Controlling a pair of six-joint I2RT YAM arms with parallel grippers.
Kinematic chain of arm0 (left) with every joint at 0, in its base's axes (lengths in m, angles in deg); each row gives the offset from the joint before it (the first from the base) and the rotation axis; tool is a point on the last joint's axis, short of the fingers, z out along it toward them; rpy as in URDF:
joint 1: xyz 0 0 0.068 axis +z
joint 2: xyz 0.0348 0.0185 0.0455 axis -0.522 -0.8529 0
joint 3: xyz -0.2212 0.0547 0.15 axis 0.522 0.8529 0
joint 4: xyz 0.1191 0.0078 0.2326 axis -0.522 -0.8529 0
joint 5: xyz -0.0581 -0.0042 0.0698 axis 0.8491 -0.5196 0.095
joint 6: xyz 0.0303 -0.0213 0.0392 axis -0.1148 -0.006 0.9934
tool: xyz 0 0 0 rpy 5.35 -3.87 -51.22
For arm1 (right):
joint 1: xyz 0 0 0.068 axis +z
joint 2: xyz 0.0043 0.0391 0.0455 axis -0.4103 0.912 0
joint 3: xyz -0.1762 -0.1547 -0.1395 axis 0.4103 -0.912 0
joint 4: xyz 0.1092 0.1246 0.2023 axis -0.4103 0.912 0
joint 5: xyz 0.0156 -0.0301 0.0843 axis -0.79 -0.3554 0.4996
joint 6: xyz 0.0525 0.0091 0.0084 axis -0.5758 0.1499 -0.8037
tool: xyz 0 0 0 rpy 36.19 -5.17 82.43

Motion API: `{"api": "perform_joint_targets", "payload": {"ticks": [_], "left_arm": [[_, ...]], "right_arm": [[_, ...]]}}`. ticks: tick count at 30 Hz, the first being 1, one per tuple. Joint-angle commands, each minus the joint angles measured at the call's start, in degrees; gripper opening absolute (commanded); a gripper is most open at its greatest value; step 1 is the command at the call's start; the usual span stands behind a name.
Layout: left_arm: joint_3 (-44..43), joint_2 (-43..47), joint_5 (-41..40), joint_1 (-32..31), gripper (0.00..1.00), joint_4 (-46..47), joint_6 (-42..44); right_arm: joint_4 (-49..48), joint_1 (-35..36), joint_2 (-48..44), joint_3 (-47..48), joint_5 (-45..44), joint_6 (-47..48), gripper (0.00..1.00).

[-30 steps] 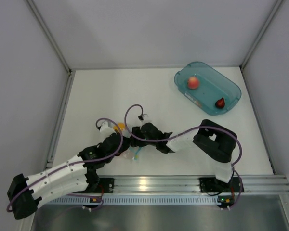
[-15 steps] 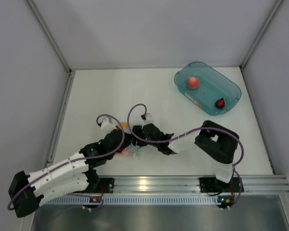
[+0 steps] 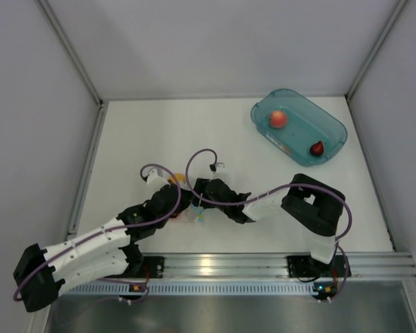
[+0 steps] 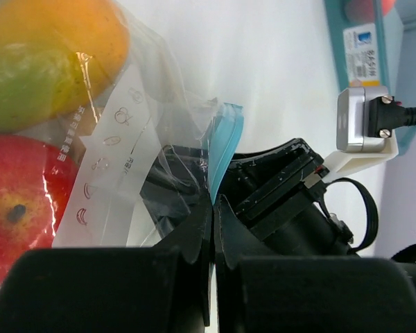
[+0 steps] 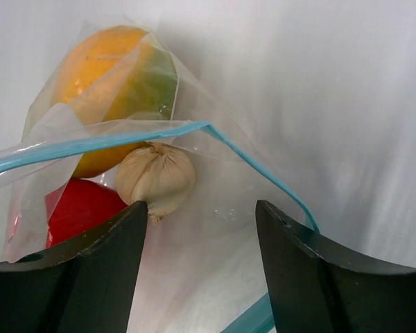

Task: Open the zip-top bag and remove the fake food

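The zip-top bag [image 4: 125, 139] lies at the table's near middle, its mouth spread open [image 5: 215, 201]. My left gripper [image 4: 214, 201] is shut on the bag's teal zip strip [image 4: 224, 149]. My right gripper [image 5: 201, 208] is open with its fingers at the bag's mouth, holding nothing. Inside the bag are fake food pieces: a yellow-orange mango [image 5: 114, 83], a red tomato-like ball [image 5: 83, 208] and a pale garlic bulb [image 5: 156, 177]. From above, both grippers meet over the bag [image 3: 194, 214], which is mostly hidden under them.
A teal translucent tub [image 3: 329, 125] stands at the back right, holding a pinkish peach ball [image 3: 278, 118] and a small dark red piece [image 3: 317, 148]. Walls close in the left, back and right sides. An aluminium rail [image 3: 229, 263] runs along the near edge.
My right gripper's jaws have spread wider at the bag's mouth. Both arms have shifted slightly to the right; the left gripper stays shut on the zip strip.
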Motion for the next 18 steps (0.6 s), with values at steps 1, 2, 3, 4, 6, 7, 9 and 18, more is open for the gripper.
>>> {"api": "perform_joint_targets", "payload": {"ticks": [1, 2, 3, 4, 6, 7, 9, 18], "left_arm": [[-2.2, -0.3, 11.9, -2.1, 0.00, 11.4, -1.9], [-2.7, -0.9, 12.6, -2.1, 0.00, 11.4, -2.0], [-3.2, -1.6, 12.8, -2.1, 0.00, 11.6, -2.1], [-3.5, -1.9, 13.3, -2.1, 0.00, 11.8, -2.1], [-4.2, -2.4, 14.7, -2.2, 0.00, 14.8, -2.3], [-4.4, -2.7, 15.2, -2.2, 0.00, 15.5, -2.6], [-5.6, -3.2, 16.4, -2.2, 0.00, 16.1, -2.6], [-5.7, -2.6, 14.8, -2.2, 0.00, 15.9, -1.1]], "right_arm": [[0.9, 1.3, -6.0, -1.5, -6.8, 0.4, 0.65], [2.6, 1.3, -7.1, -1.7, -7.8, 1.0, 0.65], [4.1, 1.3, -9.3, -2.1, -8.6, 2.3, 0.64], [6.8, 1.3, -10.6, -2.3, -10.9, 3.1, 0.64], [9.6, 1.3, -14.3, -2.9, -13.3, 5.3, 0.64], [13.8, 1.1, -15.5, -2.9, -15.7, 6.3, 0.64], [18.5, 0.7, -18.5, -2.0, -17.0, 9.5, 0.64], [39.1, -5.2, -26.0, 1.4, -19.6, 19.9, 0.61]]}}
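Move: The onion in the bag lies about 2 cm ahead of the right hand, 5 cm to its left and 3 cm below. Mango: some 6 cm ahead and 7 cm left of that hand; red fruit: 5 cm back and 8 cm left, both slightly lower than it. From the left hand, pinching the bag's edge, the onion is roughly 4 cm ahead, 4 cm left and 9 cm down. Right hand, fingers spread in the bag mouth, sweeps 13 cm right and up; left follows 7 cm, still pinching. ##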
